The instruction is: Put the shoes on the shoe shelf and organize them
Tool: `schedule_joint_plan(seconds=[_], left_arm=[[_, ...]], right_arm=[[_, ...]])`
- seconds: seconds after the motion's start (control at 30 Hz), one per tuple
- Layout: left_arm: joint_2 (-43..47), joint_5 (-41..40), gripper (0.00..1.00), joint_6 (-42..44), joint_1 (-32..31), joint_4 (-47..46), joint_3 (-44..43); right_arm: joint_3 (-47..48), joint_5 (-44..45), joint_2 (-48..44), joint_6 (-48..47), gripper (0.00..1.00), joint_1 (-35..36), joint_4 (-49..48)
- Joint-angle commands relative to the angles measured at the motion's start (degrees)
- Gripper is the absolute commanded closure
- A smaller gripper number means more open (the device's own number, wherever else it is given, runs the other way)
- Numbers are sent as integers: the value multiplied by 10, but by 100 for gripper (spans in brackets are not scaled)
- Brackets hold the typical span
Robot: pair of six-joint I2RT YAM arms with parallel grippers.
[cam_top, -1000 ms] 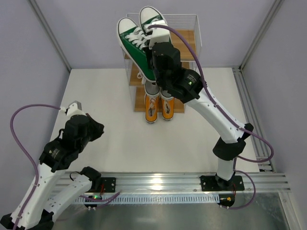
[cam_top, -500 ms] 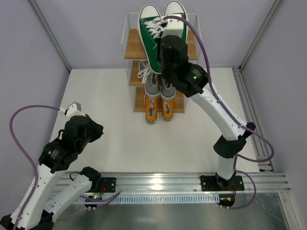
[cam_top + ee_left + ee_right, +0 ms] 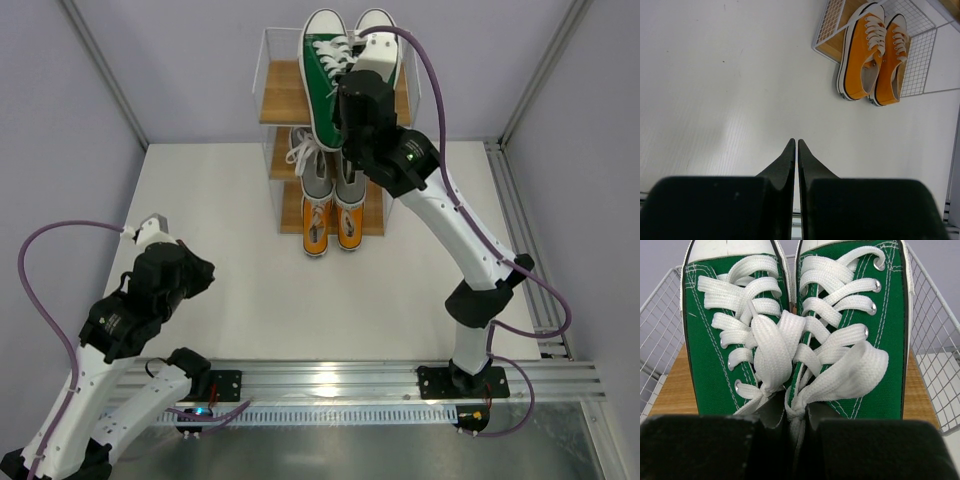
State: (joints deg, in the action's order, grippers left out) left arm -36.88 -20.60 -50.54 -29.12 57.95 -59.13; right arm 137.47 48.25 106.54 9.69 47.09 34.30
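Observation:
My right gripper [image 3: 797, 410] is shut on the inner collars and laces of the green shoes [image 3: 710, 365], holding the pair together. In the top view the green shoes [image 3: 322, 75] hang over the top board of the shoe shelf [image 3: 283, 96], toes pointing away; whether they touch the board I cannot tell. The grey shoes [image 3: 333, 180] sit on the middle tier. The orange shoes [image 3: 333, 222] sit on the bottom tier, heels sticking out. My left gripper [image 3: 795, 143] is shut and empty, well above the table at the near left [image 3: 203, 270], with the orange shoes [image 3: 865, 55] ahead of it.
White wire walls [image 3: 935, 330] rise on both sides of the top board [image 3: 670, 390]. The shelf's wire side [image 3: 830, 17] shows in the left wrist view. Metal frame posts [image 3: 100, 70] stand at the back corners, and a rail [image 3: 525, 230] runs along the table's right edge.
My right arm has carried the green pair to the right and farther back, turning it straight over the top board. The left arm has stayed put.

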Motion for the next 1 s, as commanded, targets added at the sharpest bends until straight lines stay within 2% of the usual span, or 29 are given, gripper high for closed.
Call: schedule_joint_plan(seconds=[0.0,0.43,0.47,0.53,0.6,0.63,0.7,0.73,0.83,0.87,0.97], left_arm=[[4,-15,99,6,1,4,-19],[5,-24,100,11,1,11,-26],[6,-24,100,10,1,10,-27],[5,-25,100,10,1,10,-28],[4,-25,100,10,1,11,-30],[3,-24,100,10,1,10,-32],[1,-24,100,10,1,9,-35],[1,-24,99,10,1,10,-37],[-1,-24,100,11,1,10,-42],[-1,-25,100,11,1,12,-44],[-6,-23,99,13,1,13,-56]], right_arm=[[39,-3,-13,34,96,-7,-96],[15,-63,-1,69,95,-39,-100],[11,-65,-2,69,86,-39,-104],[10,-69,-3,70,80,-42,-107],[10,-77,-2,68,71,-45,-113],[10,-78,-3,68,58,-46,-114],[10,-80,-5,67,48,-47,-119],[9,-84,-7,63,37,-47,-122],[8,-97,-14,59,25,-47,-135],[8,-100,-21,54,18,-46,-142],[8,-114,-41,46,11,-47,-157]])
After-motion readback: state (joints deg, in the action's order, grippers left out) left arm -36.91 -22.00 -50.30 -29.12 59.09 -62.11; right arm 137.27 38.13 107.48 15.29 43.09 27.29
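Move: Straight beyond the right hand, which already pinches the two green shoes together by their inner sides, lies the top shelf: its middle some 4 cm ahead, 2 cm to the left and 10 cm below. The grey shoes are about 24 cm below the hand, 1 cm back and 2 cm left; the orange shoes are 42 cm below, likewise 1 cm back and 2 cm left. From the left hand the top shelf is roughly 27 cm ahead, 22 cm right and 14 cm higher. Easing the green pair about 2 cm forward and 1 cm down onto the top shelf, the right hand then spreads its fingers nearly fully, ending its pinch on the shoes' inner sides. While they open it rises about 3 cm and drifts slightly left, rolling its left side up some 10 degrees across the whole move. ##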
